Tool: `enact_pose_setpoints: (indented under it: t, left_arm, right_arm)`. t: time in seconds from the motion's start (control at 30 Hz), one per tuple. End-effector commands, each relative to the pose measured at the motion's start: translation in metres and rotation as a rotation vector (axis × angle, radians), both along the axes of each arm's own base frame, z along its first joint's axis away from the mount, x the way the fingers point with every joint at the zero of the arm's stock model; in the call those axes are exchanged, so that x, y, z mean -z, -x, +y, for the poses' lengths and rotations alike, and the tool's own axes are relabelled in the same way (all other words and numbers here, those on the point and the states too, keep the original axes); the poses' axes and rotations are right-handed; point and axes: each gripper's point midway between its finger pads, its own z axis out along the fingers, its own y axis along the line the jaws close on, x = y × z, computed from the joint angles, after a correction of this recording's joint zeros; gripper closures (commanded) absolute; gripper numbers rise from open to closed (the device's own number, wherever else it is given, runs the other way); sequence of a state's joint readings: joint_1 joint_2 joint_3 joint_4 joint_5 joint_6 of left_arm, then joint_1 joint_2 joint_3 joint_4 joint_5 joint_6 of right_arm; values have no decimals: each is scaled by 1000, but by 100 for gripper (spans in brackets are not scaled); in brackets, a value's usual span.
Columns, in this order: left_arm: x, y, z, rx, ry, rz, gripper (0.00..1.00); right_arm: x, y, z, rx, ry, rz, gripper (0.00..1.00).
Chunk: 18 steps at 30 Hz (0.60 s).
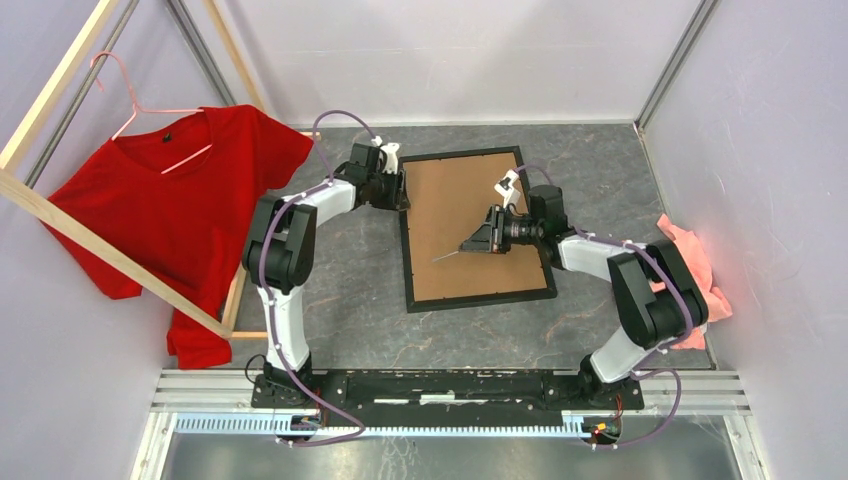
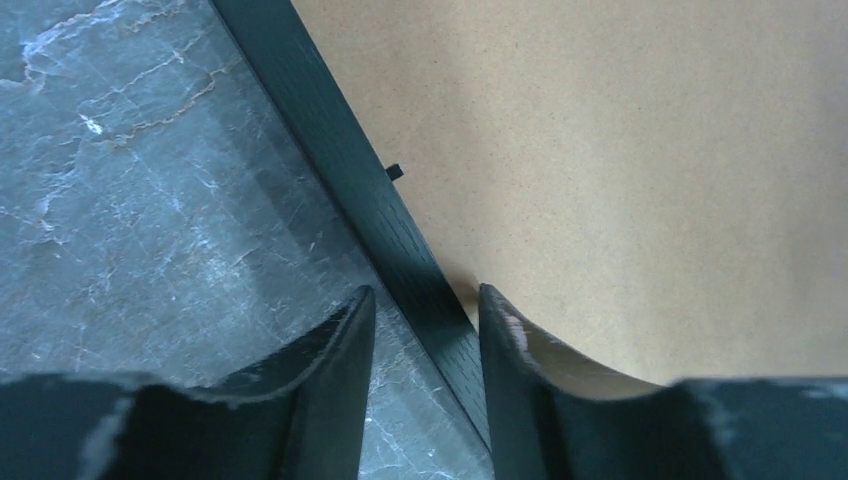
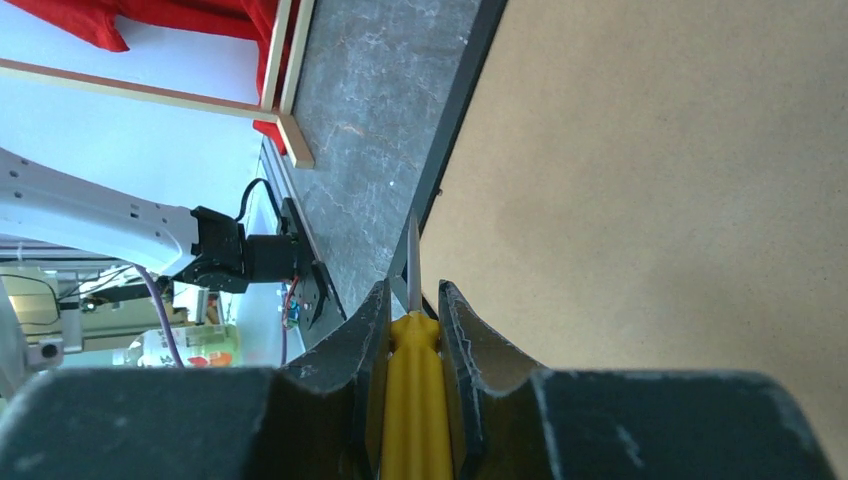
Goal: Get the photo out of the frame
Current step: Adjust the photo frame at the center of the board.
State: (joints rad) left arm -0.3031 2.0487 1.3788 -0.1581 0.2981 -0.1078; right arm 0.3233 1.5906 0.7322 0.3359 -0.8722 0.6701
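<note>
The black frame (image 1: 480,297) lies face down on the grey table, its brown backing board (image 1: 465,215) up. The photo is hidden under the board. My left gripper (image 1: 400,190) sits at the frame's far left edge. In the left wrist view, this gripper (image 2: 425,295) is partly open astride the frame's rail (image 2: 340,160), one finger on the table side and one on the board (image 2: 620,150). My right gripper (image 1: 480,240) hovers over the board, shut on a yellow-handled screwdriver (image 3: 412,390) whose metal shaft (image 1: 450,254) points at the frame's left rail (image 3: 460,100).
A red T-shirt (image 1: 190,210) hangs on a pink hanger from the pale wooden rack (image 1: 100,245) at the left. A pink cloth (image 1: 690,270) lies by the right wall. A small black tab (image 2: 394,171) sticks out from the rail over the board.
</note>
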Motion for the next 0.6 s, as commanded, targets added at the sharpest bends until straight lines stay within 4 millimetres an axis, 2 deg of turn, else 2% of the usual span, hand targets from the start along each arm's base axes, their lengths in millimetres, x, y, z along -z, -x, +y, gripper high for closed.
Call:
enact_pose_setpoints:
  t: [0.0, 0.17, 0.3, 0.4, 0.57]
  left_arm:
    - [-18, -7, -6, 41, 54, -56, 45]
    - [-41, 13, -5, 121, 103, -105, 29]
    - [-53, 36, -6, 179, 152, -137, 27]
    - [-47, 55, -8, 213, 180, -113, 28]
    - [-35, 64, -13, 245, 206, -56, 30]
  right_arm:
    - [-10, -11, 13, -25, -58, 8, 100]
    - [-7, -7, 12, 2, -64, 5, 100]
    - [1, -4, 15, 6, -50, 10, 100]
    - [7, -1, 22, -8, -46, 31, 100]
    - [17, 4, 29, -25, -32, 44, 100]
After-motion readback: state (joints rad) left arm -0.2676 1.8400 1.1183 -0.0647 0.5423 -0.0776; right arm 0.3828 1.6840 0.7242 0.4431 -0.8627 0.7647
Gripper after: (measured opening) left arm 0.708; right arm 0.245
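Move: The photo frame's left rail lies just under the left fingers, which stand astride it; the rail's middle is about 5 cm back, level sideways and 1 cm below, and the frame's centre some 15 cm to the right and 5 cm back. From the right hand, which holds the screwdriver, the rail's middle is roughly 13 cm left, 11 cm ahead and 9 cm down; the frame's centre is about 2 cm right, 10 cm ahead, equally far below. Back along the frame's left rail goes the left hand, about 6 cm, its fingers spreading from half to nearly three-quarters open and coming free of the rail, then rising some 2.5 cm while the wrist rolls and turns slightly clockwise. The right hand keeps its grip on the screwdriver and eases about 2 cm left and 2 cm down, bringing the tip nearer the left rail. ##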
